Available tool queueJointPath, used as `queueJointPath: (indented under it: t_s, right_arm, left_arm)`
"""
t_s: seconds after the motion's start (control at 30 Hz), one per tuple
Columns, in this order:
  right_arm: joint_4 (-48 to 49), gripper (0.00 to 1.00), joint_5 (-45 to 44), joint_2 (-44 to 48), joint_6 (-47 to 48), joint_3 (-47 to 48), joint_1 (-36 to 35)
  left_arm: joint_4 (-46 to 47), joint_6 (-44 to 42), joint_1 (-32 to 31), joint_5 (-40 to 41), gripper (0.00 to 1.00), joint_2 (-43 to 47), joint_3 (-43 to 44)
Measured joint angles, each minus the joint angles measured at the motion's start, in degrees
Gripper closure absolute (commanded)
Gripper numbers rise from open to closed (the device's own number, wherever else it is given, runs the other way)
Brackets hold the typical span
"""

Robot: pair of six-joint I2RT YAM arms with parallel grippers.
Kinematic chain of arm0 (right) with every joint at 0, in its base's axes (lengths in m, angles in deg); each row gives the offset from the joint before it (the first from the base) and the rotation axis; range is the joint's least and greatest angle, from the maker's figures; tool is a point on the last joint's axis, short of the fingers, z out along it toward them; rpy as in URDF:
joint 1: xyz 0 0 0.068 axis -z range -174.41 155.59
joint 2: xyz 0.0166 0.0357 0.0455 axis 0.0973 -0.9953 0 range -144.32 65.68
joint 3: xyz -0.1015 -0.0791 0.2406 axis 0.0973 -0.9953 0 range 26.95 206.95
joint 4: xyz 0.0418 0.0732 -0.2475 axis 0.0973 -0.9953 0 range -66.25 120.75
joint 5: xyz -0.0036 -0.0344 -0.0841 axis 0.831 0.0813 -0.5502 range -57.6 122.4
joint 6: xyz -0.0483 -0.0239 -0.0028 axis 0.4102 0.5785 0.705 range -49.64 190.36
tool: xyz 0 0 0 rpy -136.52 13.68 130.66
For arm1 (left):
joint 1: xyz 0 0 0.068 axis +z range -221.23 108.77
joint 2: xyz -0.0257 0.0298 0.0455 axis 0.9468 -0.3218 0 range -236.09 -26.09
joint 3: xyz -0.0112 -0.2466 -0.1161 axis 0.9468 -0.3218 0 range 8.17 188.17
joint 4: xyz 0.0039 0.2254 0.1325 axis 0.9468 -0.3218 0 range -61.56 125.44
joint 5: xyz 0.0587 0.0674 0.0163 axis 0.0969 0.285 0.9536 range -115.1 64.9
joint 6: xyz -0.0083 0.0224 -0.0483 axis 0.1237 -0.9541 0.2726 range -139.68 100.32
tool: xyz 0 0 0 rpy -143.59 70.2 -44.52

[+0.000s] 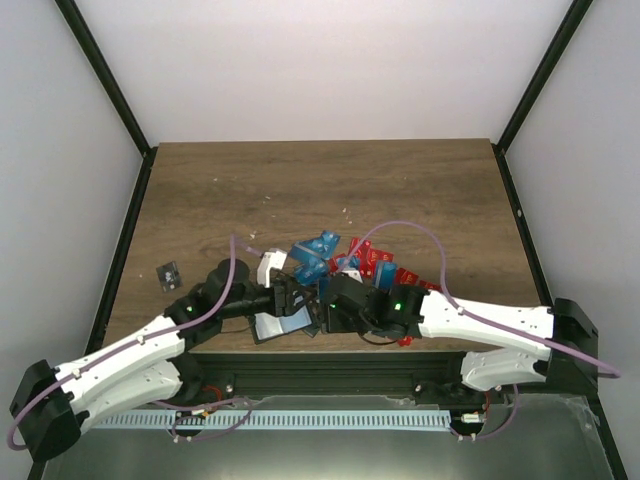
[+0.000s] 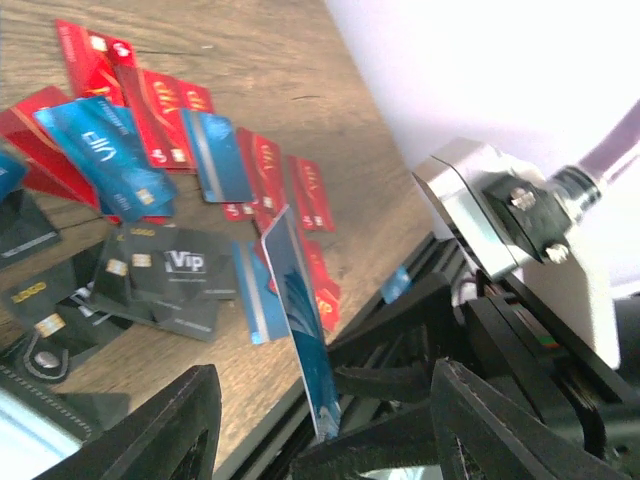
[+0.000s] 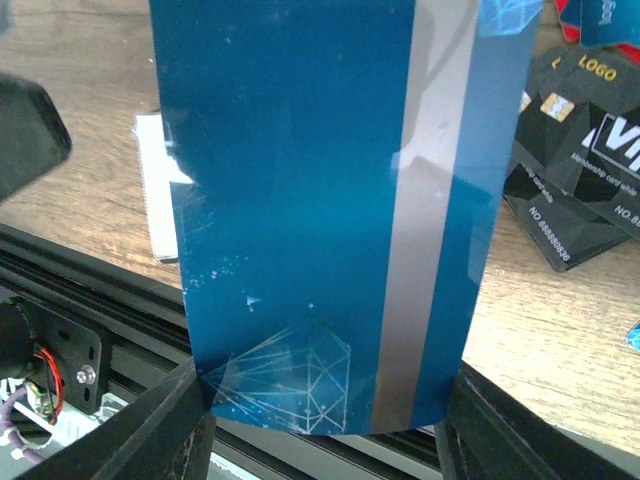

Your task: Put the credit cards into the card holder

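My right gripper [image 3: 325, 405] is shut on a blue credit card [image 3: 320, 200] with a silver stripe, pinching its two long edges. The card stands upright over the table's front edge. The left wrist view shows that card [image 2: 300, 320] edge-on between my left gripper's fingers [image 2: 170, 425], touching neither. The left gripper [image 2: 325, 400] is open. The black card holder [image 2: 45, 355], clasp tab showing, lies by the left finger. In the top view it [image 1: 268, 330] sits under the two grippers. Red, blue and black credit cards [image 2: 150, 150] lie scattered beyond.
The pile of loose cards [image 1: 345, 262] spreads over the table's middle front. One black card [image 1: 168, 273] lies alone at the left. Black VIP cards [image 3: 585, 170] lie right of the held card. The table's front rail [image 3: 90, 300] runs just below both grippers.
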Motion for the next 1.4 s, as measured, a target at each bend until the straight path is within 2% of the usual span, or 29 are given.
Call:
queueJointPath:
  t_s: [0.2,0.43,0.63,0.67,0.77,0.83,0.9,0.97,1.1,1.3,1.4]
  right_arm:
    - [1.05,0.41,-0.94,2.56,2.10,0.00,0.22]
    - [2.89,0.41,-0.85,3.93,3.89,0.00,0.24]
    - [3.96,0.41,-0.52,4.02,4.81,0.00,0.24]
    - [4.02,0.41,-0.44,4.02,5.01,0.00,0.24]
    - [4.11,0.39,-0.33,4.00,5.27,0.00,0.24]
    - [4.24,0.30,-0.35,4.00,5.46,0.00,0.24]
    - [4.33,0.14,-0.24,3.98,5.97,0.00,0.26]
    - [4.66,0.06,-0.17,3.85,5.95,0.00,0.33]
    - [4.96,0.04,-0.02,2.56,6.69,0.00,1.42]
    - [8.09,0.04,2.67,1.05,10.43,-1.90,6.75]
    - [10.40,0.08,4.55,-0.07,13.25,-2.93,9.46]
  left_arm:
    - [4.81,2.62,0.17,-4.28,0.50,1.31,-1.79]
    - [8.31,4.17,0.17,-6.40,0.61,-1.18,-2.36]
    - [10.25,4.96,0.17,-6.99,0.94,-4.13,-2.36]
    - [10.45,4.94,0.20,-6.99,0.96,-4.33,-2.36]
    - [11.17,5.38,0.17,-7.13,0.96,-4.42,-2.36]
    - [11.34,5.38,0.17,-7.08,0.96,-4.42,-2.36]
    - [11.28,5.38,0.17,-6.64,0.96,-4.42,-2.36]
    - [10.73,5.44,0.17,-5.33,0.96,-4.22,-2.38]
    - [6.73,5.53,0.17,-1.05,0.96,-1.70,-2.84]
    - [-1.57,7.06,0.22,5.90,0.96,5.86,-6.27]
    - [-6.10,8.39,0.24,8.63,0.96,9.05,-7.78]
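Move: The blue card sticks down and leftward out of the right fingers, its middle about 1 cm ahead, 2 left and 3 below that hand; the open left gripper waits some 2 cm ahead, 6 left and 3 above. From the left hand the card is about 4 cm right, 1 back and 6 below. The open card holder lies roughly 3 cm back, 6 left and 17 below the left hand; on the same level, loose blue cards lie 9 cm ahead and 2 right, the black cards 1 ahead and 9 right. The blue card changes hands: the right hand lifts it about 3 cm and holds it there, while the left eases some 2 cm to the right and pinches its edge. The right fingers then open wide, let go and draw off forward and slightly down; the left carries the card about 6 cm left and 4 down towards the holder, turning some 15 degrees counter-clockwise. ##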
